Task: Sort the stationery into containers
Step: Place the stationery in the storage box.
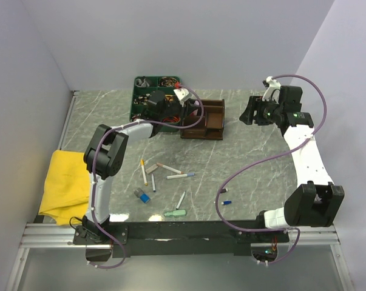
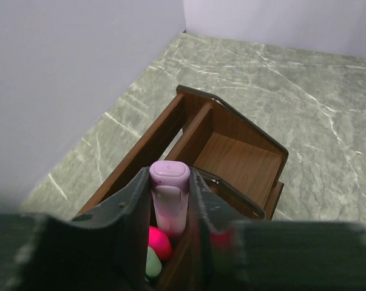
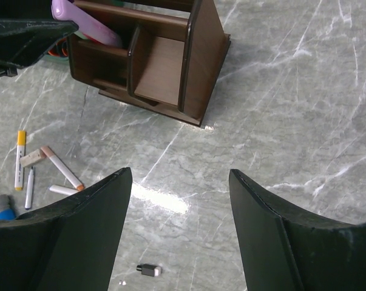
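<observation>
My left gripper [image 2: 169, 174] is shut on a lilac highlighter [image 2: 169, 197], held upright over a compartment of the dark brown organiser [image 2: 237, 157]. A pink top [image 2: 159, 242] and a mint top [image 2: 152, 264] stand in that compartment below it. From above, the left gripper [image 1: 190, 111] sits at the organiser's [image 1: 214, 119] left end. My right gripper [image 1: 247, 114] hangs open to the organiser's right with nothing between its fingers. Loose stationery lies on the table: a yellow-capped pen [image 1: 144, 171], a marker [image 1: 169, 167], a blue cap [image 1: 142, 196], a mint highlighter [image 1: 175, 213].
A green tray [image 1: 136, 97] of small parts stands behind the organiser on the left. A yellow cloth [image 1: 67, 182] lies at the table's left edge. A small black-and-white bit [image 3: 149, 270] rests below my right gripper [image 3: 179, 177]. Walls close the back and sides.
</observation>
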Robot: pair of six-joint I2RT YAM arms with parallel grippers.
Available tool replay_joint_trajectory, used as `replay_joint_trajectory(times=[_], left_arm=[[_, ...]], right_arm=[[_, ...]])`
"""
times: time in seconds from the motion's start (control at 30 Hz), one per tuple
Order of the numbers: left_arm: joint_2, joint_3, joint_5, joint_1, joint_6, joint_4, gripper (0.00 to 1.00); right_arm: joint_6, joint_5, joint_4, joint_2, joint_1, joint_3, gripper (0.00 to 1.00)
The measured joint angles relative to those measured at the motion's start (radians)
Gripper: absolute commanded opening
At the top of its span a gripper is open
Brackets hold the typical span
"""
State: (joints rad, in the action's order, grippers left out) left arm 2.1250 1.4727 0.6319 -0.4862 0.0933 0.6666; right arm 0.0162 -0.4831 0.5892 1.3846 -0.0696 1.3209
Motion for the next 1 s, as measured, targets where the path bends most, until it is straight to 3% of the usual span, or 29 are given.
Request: replay_joint_trajectory(times=[0.17, 0.37, 0.57, 0.67, 0.87, 1.0], left_arm=[[-0.016, -0.024, -0.023, 0.003, 0.000, -0.001, 0.44], [-0.052, -0.033, -0.038, 0.003, -0.004, -0.003, 0.48], [-0.196, -0.075, -0.056, 0.001, -0.034, -0.061, 0.51], [-0.333, -0.109, -0.060, -0.003, -0.054, -0.166, 0.52], [-0.611, -0.144, -0.133, -0.031, -0.070, -0.529, 0.54], [-0.681, -0.150, -0.168, -0.047, -0.054, -0.814, 0.55]], right_arm=[[0.000, -0.001, -0.004, 0.000, 0.000, 0.000, 0.73], [-0.005, -0.008, -0.009, 0.000, 0.002, 0.000, 0.73], [-0.008, -0.021, -0.022, -0.002, 0.005, 0.000, 0.73], [-0.008, -0.030, -0.027, -0.018, 0.006, -0.008, 0.73], [-0.026, -0.051, -0.026, -0.093, 0.006, -0.033, 0.73], [-0.011, -0.067, 0.006, -0.148, 0.012, -0.038, 0.73]])
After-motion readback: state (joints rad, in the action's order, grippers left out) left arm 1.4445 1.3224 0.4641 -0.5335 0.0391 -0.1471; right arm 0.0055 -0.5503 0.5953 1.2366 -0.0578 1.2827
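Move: My left fingers still grip the top of the purple highlighter, its lower end already in the storage box; the box's middle lies about 4 cm ahead, 3 cm right and 11 cm below. The pink and green highlighters stand roughly 2 cm ahead and 3 to 5 cm left, 8 cm lower. The green tray is some 10 cm ahead and 15 cm left; the yellow-capped marker about 17 cm back and 18 cm left. From my right hand the box is about 14 cm ahead, 15 cm left, 16 cm below. I open my left fingers at the top of the purple highlighter and let go of it in its slot, barely shifting at first. Then I lift clear by nearly 14 cm and sweep back about 14 cm and some 8 cm left, away from the box towards the loose markers, starting down again at the end with the fingers tipping downward. My empty right hand eases up and back a few centimetres. ##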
